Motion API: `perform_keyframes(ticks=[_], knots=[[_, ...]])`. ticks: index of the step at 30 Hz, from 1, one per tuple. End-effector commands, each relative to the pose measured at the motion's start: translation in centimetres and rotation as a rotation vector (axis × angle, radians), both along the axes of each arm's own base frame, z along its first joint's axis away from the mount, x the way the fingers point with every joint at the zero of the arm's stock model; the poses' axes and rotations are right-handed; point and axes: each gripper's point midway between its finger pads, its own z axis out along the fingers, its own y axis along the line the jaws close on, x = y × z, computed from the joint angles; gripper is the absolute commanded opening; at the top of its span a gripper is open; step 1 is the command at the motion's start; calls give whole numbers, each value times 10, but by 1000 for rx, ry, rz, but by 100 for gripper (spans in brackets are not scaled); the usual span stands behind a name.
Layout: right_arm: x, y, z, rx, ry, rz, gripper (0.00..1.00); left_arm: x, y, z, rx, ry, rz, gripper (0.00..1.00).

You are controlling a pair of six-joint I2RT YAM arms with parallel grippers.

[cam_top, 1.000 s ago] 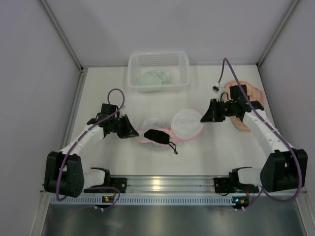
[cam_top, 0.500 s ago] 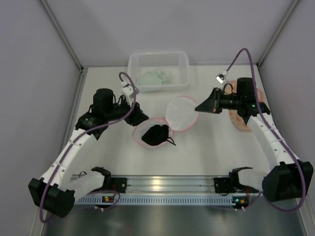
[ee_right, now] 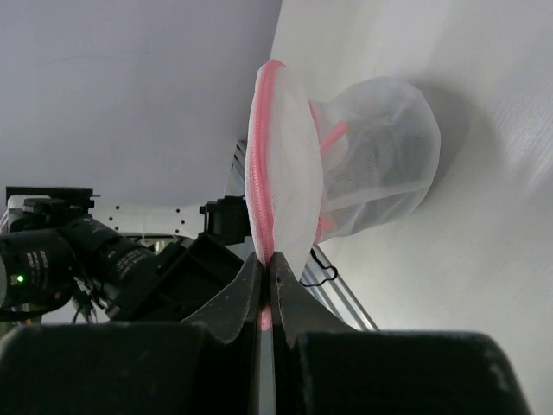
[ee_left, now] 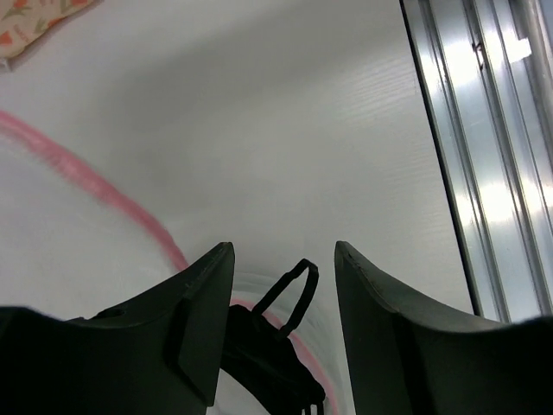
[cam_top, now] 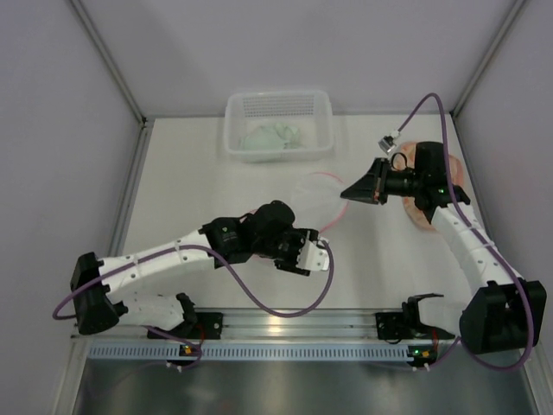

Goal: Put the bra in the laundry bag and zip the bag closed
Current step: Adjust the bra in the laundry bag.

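Note:
The laundry bag is white mesh with a pink zipper rim. My right gripper is shut on that rim and holds one flap upright. Through the mesh in the right wrist view the bag's pouch shows a dark shape inside, and a black strap hangs out below. In the left wrist view the black bra lies on the mesh just below and between my left gripper's fingers, which stand apart. From above, my left gripper covers the bra.
A white basket holding pale green cloth stands at the back. A pink floral item lies under the right arm. The aluminium rail runs along the near edge, close to my left gripper.
My left gripper opened, left the bag's left edge and swung right to sit over the bra. My right gripper lifted the bag's flap higher.

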Motion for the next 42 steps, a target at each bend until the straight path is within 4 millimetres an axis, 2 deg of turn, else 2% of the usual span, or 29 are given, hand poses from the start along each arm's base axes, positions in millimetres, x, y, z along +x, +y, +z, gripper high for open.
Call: perform_keyframes(ticks=[1,5,10,16,22,24,27,28,29,32,35,39,40,42], knots=[[0,-1,15,30,-64,9,0,9,-12,5,27,-108,-44,56],[-3,-2,13,15,-69,13,0,17,-12,-7,77,-137,-41,56],[-3,-3,12,13,-66,9,0,14,0,-23,152,-154,-90,55],[-1,-3,11,3,-73,8,0,-4,4,-18,146,-105,-157,55],[-4,-3,12,6,-73,9,0,0,4,-26,189,-96,-134,54],[-5,-3,12,7,-74,12,0,7,3,-33,221,-105,-111,52],[-7,-3,11,4,-76,16,0,22,5,-39,270,-140,-48,38],[-8,-3,10,2,-76,17,0,27,3,-41,280,-143,-25,26],[-8,-3,9,1,-72,17,0,36,4,-39,290,-154,35,22],[-8,-3,9,5,-70,20,0,46,3,-37,301,-159,103,8],[-9,-3,11,7,-77,24,0,47,8,-28,277,-162,127,0],[-11,-3,10,2,-81,27,0,47,16,-12,213,-113,209,0],[-11,-3,10,1,-79,27,0,51,18,0,173,-92,239,0],[-13,-4,10,-5,-95,30,0,61,27,9,123,-23,356,0]])
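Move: The bra's strap loop, sticking out over the laundry bag's rim, is about 4 cm ahead of my left hand, 1 cm to its left and some 6 cm below. The bra's body lies in the bag about 7 cm ahead, 4 cm left and 9 cm down. The raised lid's middle is some 12 cm ahead and 5 cm right, about level with that hand. From my right hand the loop is roughly 8 cm back, 13 cm left and 10 cm lower. My left hand first sinks about 4 cm beside the bag mouth, its half-open fingers tipping some 15 degrees further down. Then I reach forward about 4 cm and a little lower, shut the fingers on the bra strap at the base of its loop, and start up some 2 cm, still edging forward and left. My right hand stays put and keeps its pinch on the bag's lid edge, holding it up. ##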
